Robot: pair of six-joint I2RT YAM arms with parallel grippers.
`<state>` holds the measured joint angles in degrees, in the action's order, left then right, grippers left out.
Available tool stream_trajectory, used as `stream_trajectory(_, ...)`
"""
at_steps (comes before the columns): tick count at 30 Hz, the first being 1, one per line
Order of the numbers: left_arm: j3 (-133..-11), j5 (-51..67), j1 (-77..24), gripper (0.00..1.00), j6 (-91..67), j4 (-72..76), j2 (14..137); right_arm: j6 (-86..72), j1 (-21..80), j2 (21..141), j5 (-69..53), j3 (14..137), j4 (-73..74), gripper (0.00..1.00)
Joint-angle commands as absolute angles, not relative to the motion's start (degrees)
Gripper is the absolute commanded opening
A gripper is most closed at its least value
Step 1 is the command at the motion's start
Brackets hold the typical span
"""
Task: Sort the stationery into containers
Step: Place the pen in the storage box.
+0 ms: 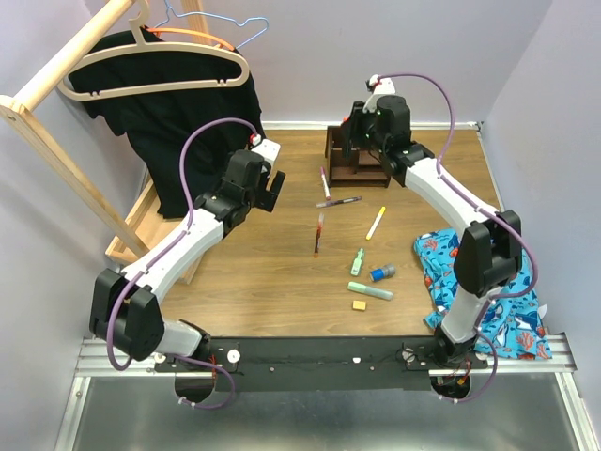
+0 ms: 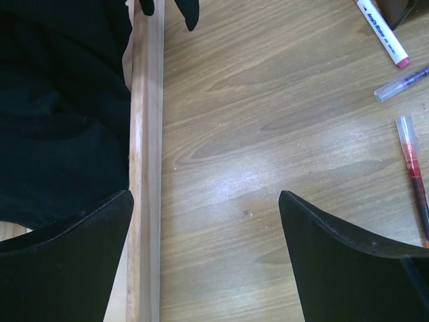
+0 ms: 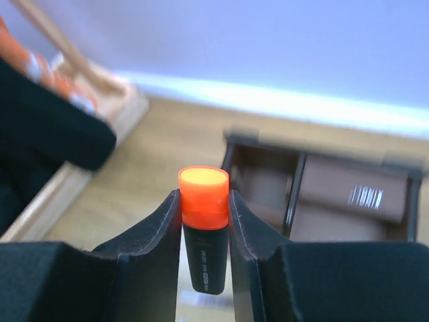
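An orange-capped highlighter with a black body stands cap-up between the fingers of my right gripper, which is shut on it. That gripper hovers above the dark brown organizer at the back. On the table lie a pink pen, a purple pen, a red pen, a yellow highlighter, two green highlighters, a blue-capped tube and a small eraser. My left gripper hangs open over bare wood, left of the pens.
A light wooden rack base with a black garment stands at the left, close to the left gripper. A blue fish-print cloth lies at the right edge by the right arm.
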<state>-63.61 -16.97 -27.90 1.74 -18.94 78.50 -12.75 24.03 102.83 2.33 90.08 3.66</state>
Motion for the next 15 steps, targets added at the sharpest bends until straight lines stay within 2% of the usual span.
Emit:
stream_trajectory(1, -66.1, -15.8, -27.5, 0.99, 2.6, -18.1, 79.8, -2.9, 24.3, 108.4, 4.3, 93.4, -15.2, 0.01)
stream_trajectory(5, -66.8, -15.7, -27.4, 0.99, 2.5, -18.5, 81.0, -0.5, 24.2, 112.9, 5.7, 97.2, -16.3, 0.01)
stream_trajectory(15, -67.0, -15.9, -27.2, 0.99, 2.5, -18.9, 81.5, 2.6, 24.2, 119.2, 9.1, 96.8, -24.6, 0.01)
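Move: The storage box that the held orange-capped pen is going to has its middle about 7 cm ahead of the right hand, 6 cm to its right and 22 cm below. The pink marker lies about 3 cm left and 1 cm nearer, 26 cm down; the thin blue pen is roughly 6 cm back, straight below that line. From the left hand the storage box is some 20 cm ahead, 27 cm to the right and 15 cm below. Still pinching the orange-capped pen, the right hand carries it forward about 8 cm, out over the left part of the storage box, in a shallow arc that first rises some 3 cm and then sinks by the same amount, back to its starting height. As it goes, the wrist tips the fingers up some 20 degrees until they point about level, bringing the pen upright with its orange cap on top, while the grip stays unchanged. ##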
